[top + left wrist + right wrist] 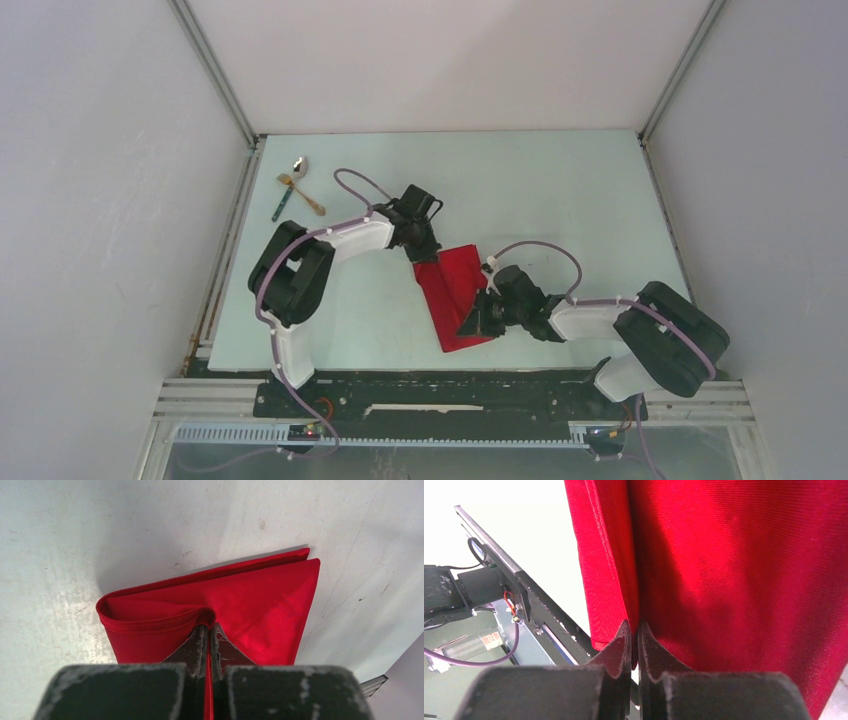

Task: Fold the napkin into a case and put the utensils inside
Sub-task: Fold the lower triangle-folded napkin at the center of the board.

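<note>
The red napkin (455, 290) lies folded into a long strip near the table's middle, running from far left to near right. My left gripper (425, 258) is shut on its far end; in the left wrist view the cloth (250, 595) is pinched between the jaws (208, 627) and an upper layer curls open to the left. My right gripper (470, 322) sits at the strip's near end, jaws (634, 627) almost together with a fold of cloth (734, 570) between them. The utensils lie at the far left: a silver spoon (298, 166) with a teal handle and a gold fork (300, 193).
White walls (120, 200) enclose the table on three sides. A black metal rail (450, 385) runs along the near edge, close to the napkin's near end and seen with wiring in the right wrist view (524, 587).
</note>
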Tool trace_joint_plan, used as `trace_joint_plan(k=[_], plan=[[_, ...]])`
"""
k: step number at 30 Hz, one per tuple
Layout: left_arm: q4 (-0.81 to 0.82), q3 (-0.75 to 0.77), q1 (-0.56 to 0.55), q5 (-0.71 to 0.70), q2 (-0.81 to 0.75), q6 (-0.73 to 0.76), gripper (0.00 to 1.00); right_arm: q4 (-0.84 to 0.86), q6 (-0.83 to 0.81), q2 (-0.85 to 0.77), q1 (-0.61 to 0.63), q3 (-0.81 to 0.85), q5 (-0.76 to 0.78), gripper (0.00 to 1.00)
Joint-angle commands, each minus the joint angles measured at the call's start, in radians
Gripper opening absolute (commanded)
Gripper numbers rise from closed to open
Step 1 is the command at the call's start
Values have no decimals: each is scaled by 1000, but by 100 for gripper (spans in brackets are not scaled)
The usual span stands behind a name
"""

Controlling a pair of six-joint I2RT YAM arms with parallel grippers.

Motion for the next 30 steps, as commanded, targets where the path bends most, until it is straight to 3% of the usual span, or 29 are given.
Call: trace_joint_plan(k=[1, 6, 15, 20, 23, 30], plan=[[83, 46, 0, -30, 19, -16, 0, -69, -34, 7, -1, -1, -11, 10], [87, 48, -5, -26, 36, -12, 0, -116, -56, -40, 1, 4, -7, 24], [88, 55, -12, -12, 47, 10, 0, -416, -230, -255, -4, 112, 64, 68], [87, 53, -20, -8, 42, 31, 0, -493, -315, -272, -56, 190, 135, 76], [88, 50, -21, 0, 39, 37, 0, -390, -321, -220, -121, 198, 60, 80], [88, 36, -27, 7, 15, 47, 0, -101, -273, 39, -240, 273, -146, 76]])
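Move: The right hand is still on the near end of the folded-over flap. The flap's far end, which the left fingers pinch, lies about 17 cm ahead of it and 6 cm to its left, a little higher. The napkin's middle is roughly 8 cm ahead of the right hand and 1 cm left. From the left hand, the pinched far end is right at the fingertips, with the napkin's far right corner some 4 cm ahead and 9 cm right. The right fingers let go of the flap's near end, spreading wide, and the hand eases back about 1 cm as it lifts clear. It then swings forward over the napkin towards the end the left hand holds, ending about 7 cm farther out, 5 cm higher and 3 cm more to the right. The left fingers keep their pinch, sinking about 1 cm and then shifting slightly right and forward. ##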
